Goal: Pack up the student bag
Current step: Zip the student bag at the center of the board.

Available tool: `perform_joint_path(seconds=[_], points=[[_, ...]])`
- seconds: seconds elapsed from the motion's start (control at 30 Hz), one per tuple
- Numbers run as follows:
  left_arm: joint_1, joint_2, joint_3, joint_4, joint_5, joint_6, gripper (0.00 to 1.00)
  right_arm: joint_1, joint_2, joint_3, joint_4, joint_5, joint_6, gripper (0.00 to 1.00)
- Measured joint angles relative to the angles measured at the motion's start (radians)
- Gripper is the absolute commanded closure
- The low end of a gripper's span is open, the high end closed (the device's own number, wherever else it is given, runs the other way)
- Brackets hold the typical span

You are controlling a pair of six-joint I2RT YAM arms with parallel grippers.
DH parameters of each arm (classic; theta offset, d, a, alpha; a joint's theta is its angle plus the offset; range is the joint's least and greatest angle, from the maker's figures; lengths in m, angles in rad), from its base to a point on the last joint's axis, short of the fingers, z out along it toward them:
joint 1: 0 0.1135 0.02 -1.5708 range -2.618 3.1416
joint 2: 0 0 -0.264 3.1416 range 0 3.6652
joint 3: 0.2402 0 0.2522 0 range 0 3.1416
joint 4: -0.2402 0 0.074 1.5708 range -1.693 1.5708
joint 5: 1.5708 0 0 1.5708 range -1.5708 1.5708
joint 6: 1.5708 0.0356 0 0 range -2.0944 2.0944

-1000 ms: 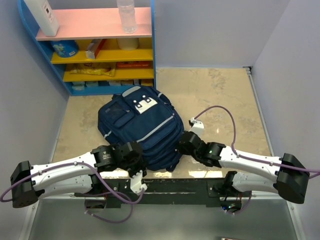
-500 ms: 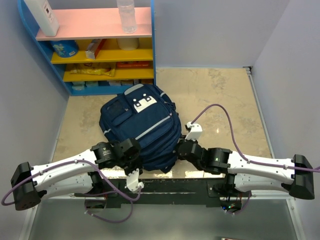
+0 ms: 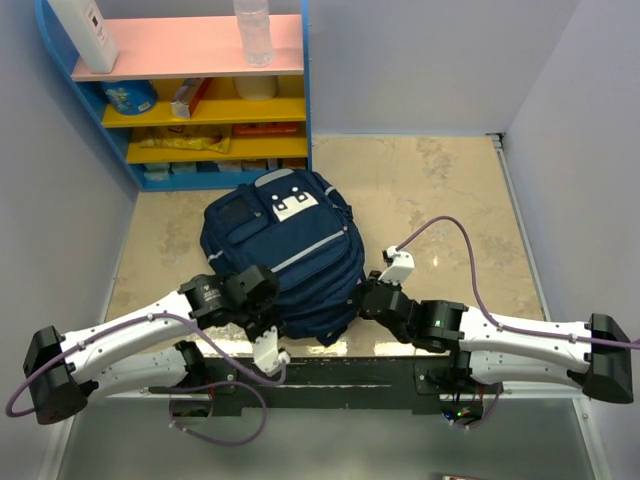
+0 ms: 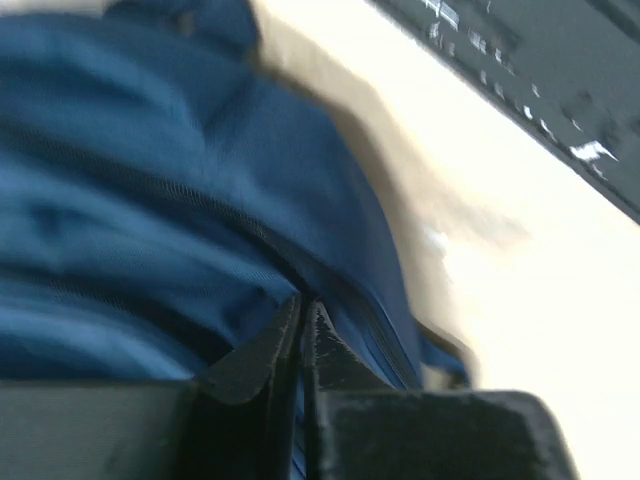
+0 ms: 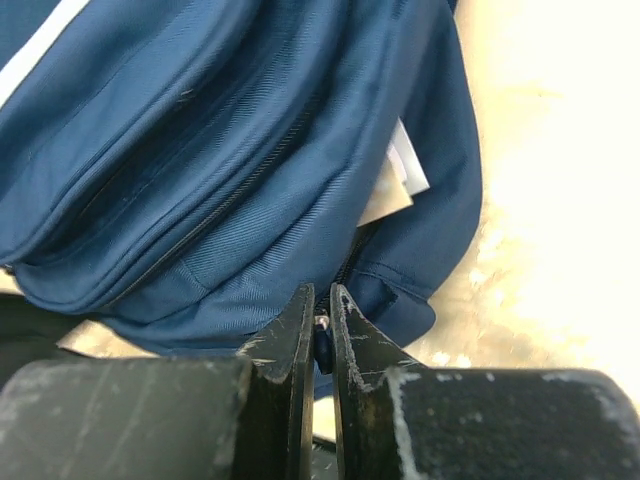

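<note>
The student bag [image 3: 285, 250], navy with grey stripes and a white patch, lies on the tan table between my two arms. My left gripper [image 3: 262, 310] is at its near left corner. In the left wrist view its fingers [image 4: 303, 305] are pressed together, with blue bag fabric [image 4: 150, 200] by a zip line pinched between them. My right gripper [image 3: 360, 300] is at the bag's near right corner. It is shut on a small dark zipper pull [image 5: 322, 338]. Above the pull, white paper [image 5: 400, 175] shows through the parted zip.
A blue shelf unit [image 3: 190, 45] with a pink top stands at the back left. It holds a clear bottle [image 3: 253, 30], a white container [image 3: 85, 30] and snack packs on yellow shelves. Walls close in on both sides. A black rail [image 3: 330, 375] runs along the near edge.
The bag sits about where it was. The right gripper has risen a little, still gripping. The left wrist has moved up along the bag's left side.
</note>
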Motion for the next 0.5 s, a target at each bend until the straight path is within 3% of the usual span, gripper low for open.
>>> perform_joint_path(seconds=[0.07, 0.2, 0.27, 0.3, 0.5], points=[[0.043, 0.047, 0.082, -0.074, 0.002, -0.059, 0.8, -0.006, -0.002, -0.031, 0.058, -0.006, -0.045, 1.0], [0.079, 0.159, 0.299, -0.222, 0.05, -0.201, 0.55, 0.024, 0.082, -0.037, 0.134, 0.001, -0.115, 1.0], [0.08, 0.205, 0.385, -0.268, 0.105, -0.256, 0.52, 0.061, 0.122, -0.037, 0.166, 0.007, -0.142, 1.0], [0.08, 0.224, 0.417, -0.269, 0.138, -0.282, 0.43, 0.076, 0.132, -0.037, 0.177, 0.006, -0.151, 1.0], [0.063, 0.316, 0.499, -0.204, 0.296, -0.424, 0.41, 0.117, 0.119, -0.039, 0.209, 0.003, -0.16, 1.0]])
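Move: The zip slider of the student bag, already pinched in the right fingers, lies about 19 cm to the left hand's right, 4 cm farther out and perhaps 3 cm higher; the bag's near tip is some 12 cm right of the left hand and 2 cm back. The right hand draws along the near-side zip, whose stretch at the left fingers lies roughly 19 cm left of the right hand, 4 cm back and 3 cm lower. A book corner shows about 7 cm ahead of the right hand and 2 cm right. The bag's fabric beside the zip is let go by the left fingers, which open to over half; that hand rises about 8 cm, then swings some 6 cm right towards the slider, its fingertips tilting back towards the base by around 25 degrees. The right hand keeps its pinch on the slider and draws it left along the zip about 4 cm, a little back and down, turning slightly counter-clockwise. ##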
